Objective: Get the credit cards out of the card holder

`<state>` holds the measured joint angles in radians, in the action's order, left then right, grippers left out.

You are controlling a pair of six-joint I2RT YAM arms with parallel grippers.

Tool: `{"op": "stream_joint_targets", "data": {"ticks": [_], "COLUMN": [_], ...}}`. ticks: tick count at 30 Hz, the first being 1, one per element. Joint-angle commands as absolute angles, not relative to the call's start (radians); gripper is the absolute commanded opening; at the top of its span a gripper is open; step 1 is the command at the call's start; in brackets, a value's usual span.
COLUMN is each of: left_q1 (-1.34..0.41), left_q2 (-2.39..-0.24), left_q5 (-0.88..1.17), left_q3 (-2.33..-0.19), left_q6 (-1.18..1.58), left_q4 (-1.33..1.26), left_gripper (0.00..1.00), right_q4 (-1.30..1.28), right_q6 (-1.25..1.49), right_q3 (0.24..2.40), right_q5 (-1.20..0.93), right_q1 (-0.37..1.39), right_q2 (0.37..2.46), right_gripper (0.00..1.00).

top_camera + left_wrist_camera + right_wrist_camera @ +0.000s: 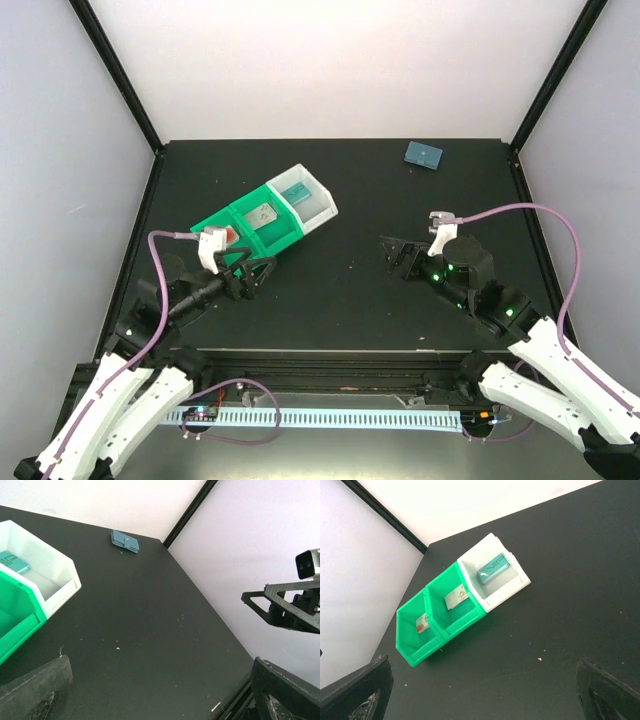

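The slate-blue card holder point(423, 154) lies closed on the black table near the far right corner; it also shows in the left wrist view point(124, 541). A teal card point(493, 568) lies in the white tray point(520, 582). A pale card point(456, 598) lies in the middle green tray point(470, 617). My left gripper point(252, 272) is open and empty beside the green trays, its fingers point(35, 690) wide apart. My right gripper point(397, 252) is open and empty at mid table, well short of the holder, its fingers point(610, 695) wide apart.
A row of joined trays, two green point(215, 222) and one white point(322, 207), sits at the table's left middle. The end green tray holds a card with a red mark point(422, 624). Walls close the table on three sides. My right arm shows in the left wrist view point(292, 605).
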<state>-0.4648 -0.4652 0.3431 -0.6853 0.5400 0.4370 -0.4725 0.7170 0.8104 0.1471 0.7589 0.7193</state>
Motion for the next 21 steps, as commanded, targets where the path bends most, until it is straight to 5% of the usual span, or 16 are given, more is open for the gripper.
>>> {"op": "stream_joint_targets", "data": {"ticks": [1, 14, 21], "left_q1": [-0.458, -0.458, -0.459], "left_q2": [-0.464, -0.638, -0.644], "left_q5": [0.326, 0.214, 0.259], "left_q3": [-0.718, -0.816, -0.790], "left_q6": [0.507, 0.484, 0.375], "left_q4": [0.419, 0.647, 0.631], "left_gripper": [0.99, 0.99, 0.99], "right_q4": [-0.432, -0.367, -0.172], "right_q6": [0.696, 0.588, 0.650], "right_q3": [0.798, 0.897, 0.864], "right_q5": [0.147, 0.273, 0.080], "right_q1": [0.767, 0.740, 0.536], "right_q2": [0.726, 0.912, 1.076], "right_gripper": [1.00, 1.00, 0.96]}}
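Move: The blue card holder lies flat near the table's far edge, about 36 cm ahead of my right hand, 14 cm to its right and 27 cm below. From my left hand it is some 40 cm ahead, 36 cm to the right and equally far down. The white box stands roughly 22 cm ahead and 16 cm left of my right hand; the middle green box joined to it is 17 cm ahead and 25 cm left of that hand. I send my wide-open right hand forward towards the card holder, gathering speed over about 7 cm and sinking some 2 cm, turning slightly clockwise as its fingertips dip. My left hand, also open, sinks about 4 cm while edging 2 or 3 cm forward, its fingers tipping down roughly 15 degrees. I touch nothing with either hand. ##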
